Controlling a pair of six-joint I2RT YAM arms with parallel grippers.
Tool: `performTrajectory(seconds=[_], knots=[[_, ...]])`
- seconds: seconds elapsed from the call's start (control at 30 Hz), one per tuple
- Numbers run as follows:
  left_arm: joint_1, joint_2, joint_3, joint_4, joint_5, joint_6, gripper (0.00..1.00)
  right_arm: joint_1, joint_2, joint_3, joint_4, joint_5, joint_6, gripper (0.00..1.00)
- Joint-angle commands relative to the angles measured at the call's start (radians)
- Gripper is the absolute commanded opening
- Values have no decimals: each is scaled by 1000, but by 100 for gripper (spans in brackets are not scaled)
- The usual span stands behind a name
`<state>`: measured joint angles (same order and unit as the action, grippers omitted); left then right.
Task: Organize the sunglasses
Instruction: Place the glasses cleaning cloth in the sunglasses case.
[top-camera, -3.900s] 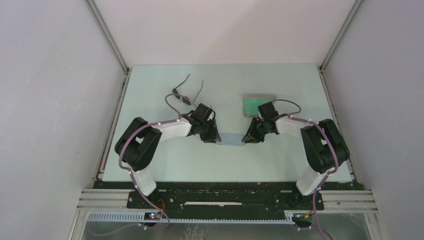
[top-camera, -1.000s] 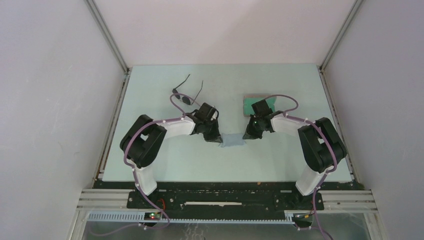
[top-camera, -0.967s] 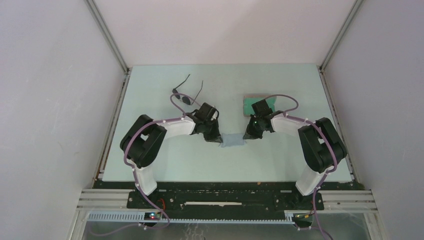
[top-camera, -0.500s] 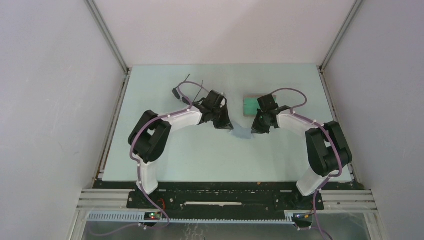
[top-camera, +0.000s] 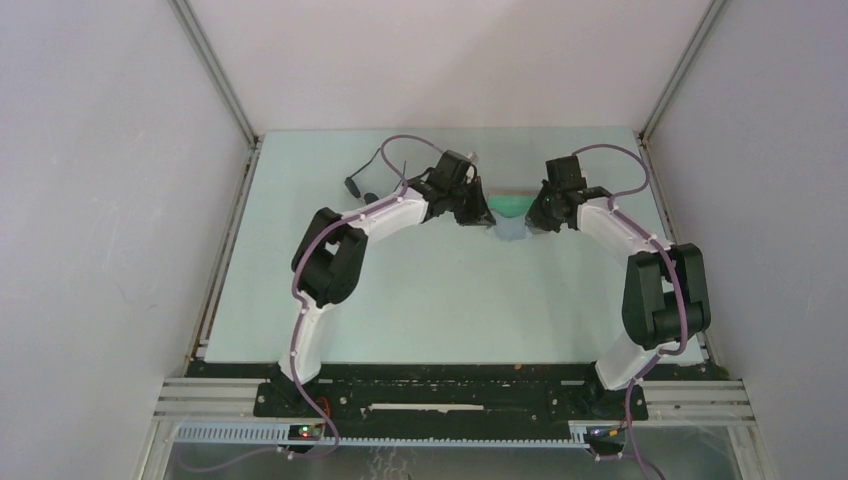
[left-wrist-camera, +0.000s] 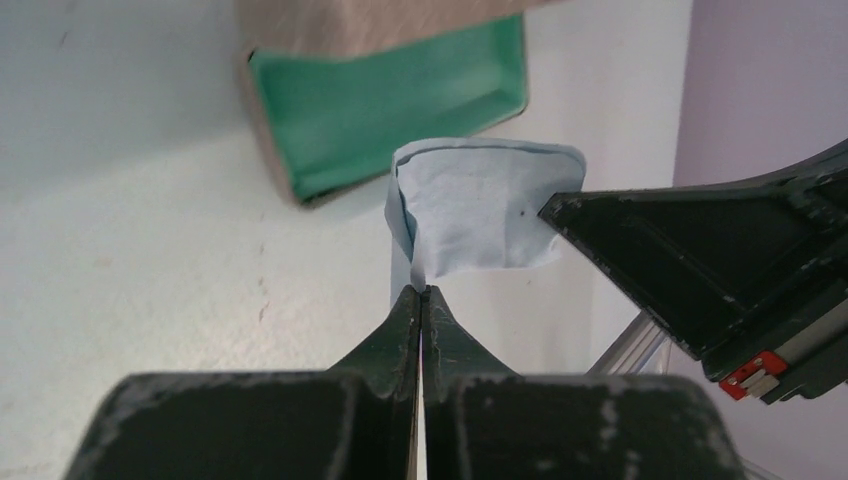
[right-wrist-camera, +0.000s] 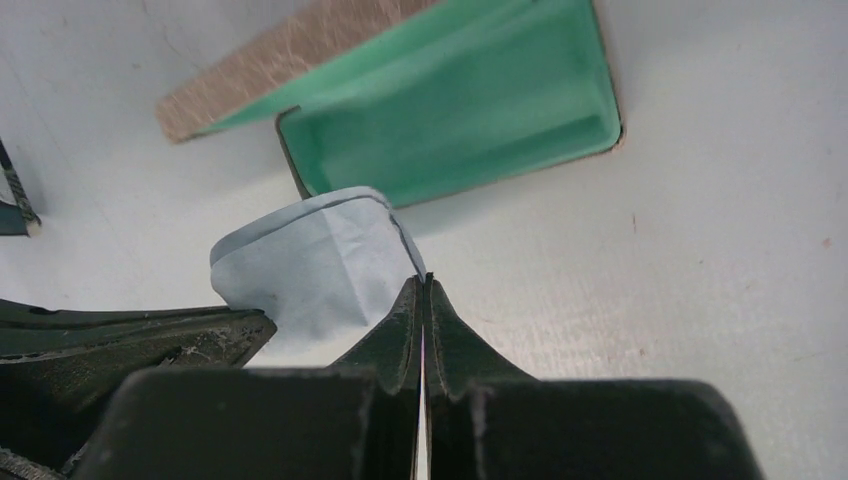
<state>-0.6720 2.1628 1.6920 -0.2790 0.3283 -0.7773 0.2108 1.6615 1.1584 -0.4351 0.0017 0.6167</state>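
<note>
The sunglasses lie at the back left of the table, partly hidden behind my left arm and its cable. The light blue cloth hangs folded between both grippers, just in front of the open grey case with green lining. My left gripper is shut on one corner of the cloth, with the case beyond it. Opposite it, my right gripper is shut on the other corner of the cloth, near the case.
The case's grey lid lies open behind the green tray. The table's back wall and metal side rails bound the surface. Both arms reach far forward and nearly meet at the case.
Both arms have carried the cloth from the middle of the table back to the case's front edge. The cloth now hangs folded between the two grippers.
</note>
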Motion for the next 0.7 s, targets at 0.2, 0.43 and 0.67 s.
performTrajectory(seconds=[0.2,0.43,0.67], knots=[[8,157,301,-11,42,-1,0,-56,78,150,27,52,-26,0],[21,232,390,-27,48,-10,0,-76,170,242,6,61,-39,0],[30,260,387,-25,49,-14,0,-89,215,254,7,57,-43,0]])
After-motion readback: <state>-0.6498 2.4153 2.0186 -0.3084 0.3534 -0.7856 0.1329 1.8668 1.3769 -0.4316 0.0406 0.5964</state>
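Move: The folded cloth already hangs between both closed grippers. The middle of the sunglasses case's open tray lies about 5 cm ahead of the left gripper, 8 cm to its right and 7 cm below; from the right gripper it is some 6 cm ahead and 1 cm left. The case lid stands about 5 cm beyond the tray's middle. The sunglasses lie roughly 28 cm left of the left gripper and 15 cm farther out. Keep the cloth pinched at both ends and carry it forward with both grippers together, about 6 cm, drifting some 3 cm right, over the open tray towards the raised lid. Let both rise slightly on the way, then sink as the forward travel dies out, the left by about 3.5 cm, the right by roughly 2. ##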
